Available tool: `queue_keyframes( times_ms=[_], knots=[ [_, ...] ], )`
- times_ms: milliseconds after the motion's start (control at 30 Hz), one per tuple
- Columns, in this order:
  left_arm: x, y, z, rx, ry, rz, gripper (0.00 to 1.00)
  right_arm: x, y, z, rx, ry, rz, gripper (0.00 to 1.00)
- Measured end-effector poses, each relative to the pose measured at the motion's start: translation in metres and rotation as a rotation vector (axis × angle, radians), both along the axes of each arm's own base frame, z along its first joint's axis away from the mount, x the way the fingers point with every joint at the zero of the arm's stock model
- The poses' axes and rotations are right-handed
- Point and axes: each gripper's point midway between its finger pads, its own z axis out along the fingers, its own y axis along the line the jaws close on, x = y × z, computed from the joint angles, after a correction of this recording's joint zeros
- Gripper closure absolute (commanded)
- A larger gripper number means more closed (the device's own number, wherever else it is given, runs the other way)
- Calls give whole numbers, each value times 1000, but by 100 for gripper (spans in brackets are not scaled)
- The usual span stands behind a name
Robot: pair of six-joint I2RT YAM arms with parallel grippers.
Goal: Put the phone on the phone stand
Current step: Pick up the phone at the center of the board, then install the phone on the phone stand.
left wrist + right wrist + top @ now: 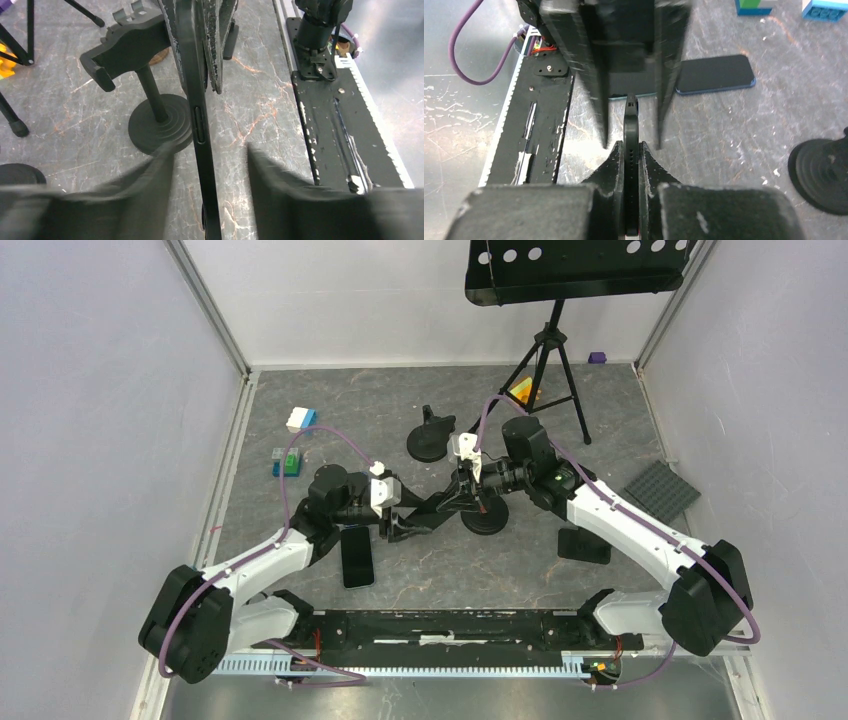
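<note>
A black phone (pixel 441 504) hangs edge-up over the table between my two grippers. My right gripper (pixel 631 148) is shut on one end, its pads pressed flat against both faces of the phone (pixel 631 125). My left gripper (pixel 210 148) is open around the other end, with bare table showing on each side of the phone (pixel 199 120). A black phone stand (pixel 131 46) with a round base (pixel 485 518) stands just beside and below the phone, under the right gripper (pixel 468 488). The left gripper (pixel 408 520) sits to its left.
A second phone (pixel 357 555) with a blue edge lies flat by the left arm. Another black stand (pixel 430 436) is farther back, a dark flat object (pixel 583 545) sits under the right arm, a tripod (pixel 548 360) is behind, and toy bricks (pixel 292 445) lie at the left.
</note>
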Motion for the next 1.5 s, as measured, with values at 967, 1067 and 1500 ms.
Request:
queue_keyframes(
  times_ms=[967, 1067, 1500],
  knots=[
    [71, -25, 38, 95, -50, 112, 5, 10, -58, 40, -196, -244, -118, 100],
    [72, -23, 40, 102, -51, 120, 3, 14, -55, 42, -218, -221, -112, 100],
    [82, -9, 37, 187, -99, 187, 0, 30, -44, 36, -313, -137, -111, 100]
  ],
)
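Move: The right hand already grips the phone; the phone's middle lies about 5 cm to its left, 1 cm back and 2 cm lower. The black stand it works by is some 9 cm right, 3 cm back and 12 cm below; the far stand is 4 cm left, 14 cm ahead and 13 cm below. For the left hand, its fingers already loose around the phone's other end, the phone's middle lies about 5 cm right, 1 cm ahead and level; the far stand is 3 cm right, 17 cm ahead, 11 cm below. The right fingers keep their grip on the phone and dip slightly, then carry it right and up, sideways nearer the black stand, easing forward at the end and tipping about 20 degrees further down. The left fingers, already clear of the phone, spread fully; that hand goes some 8 cm forward towards the far stand and rises slightly, its open fingers still close to the phone's end. ##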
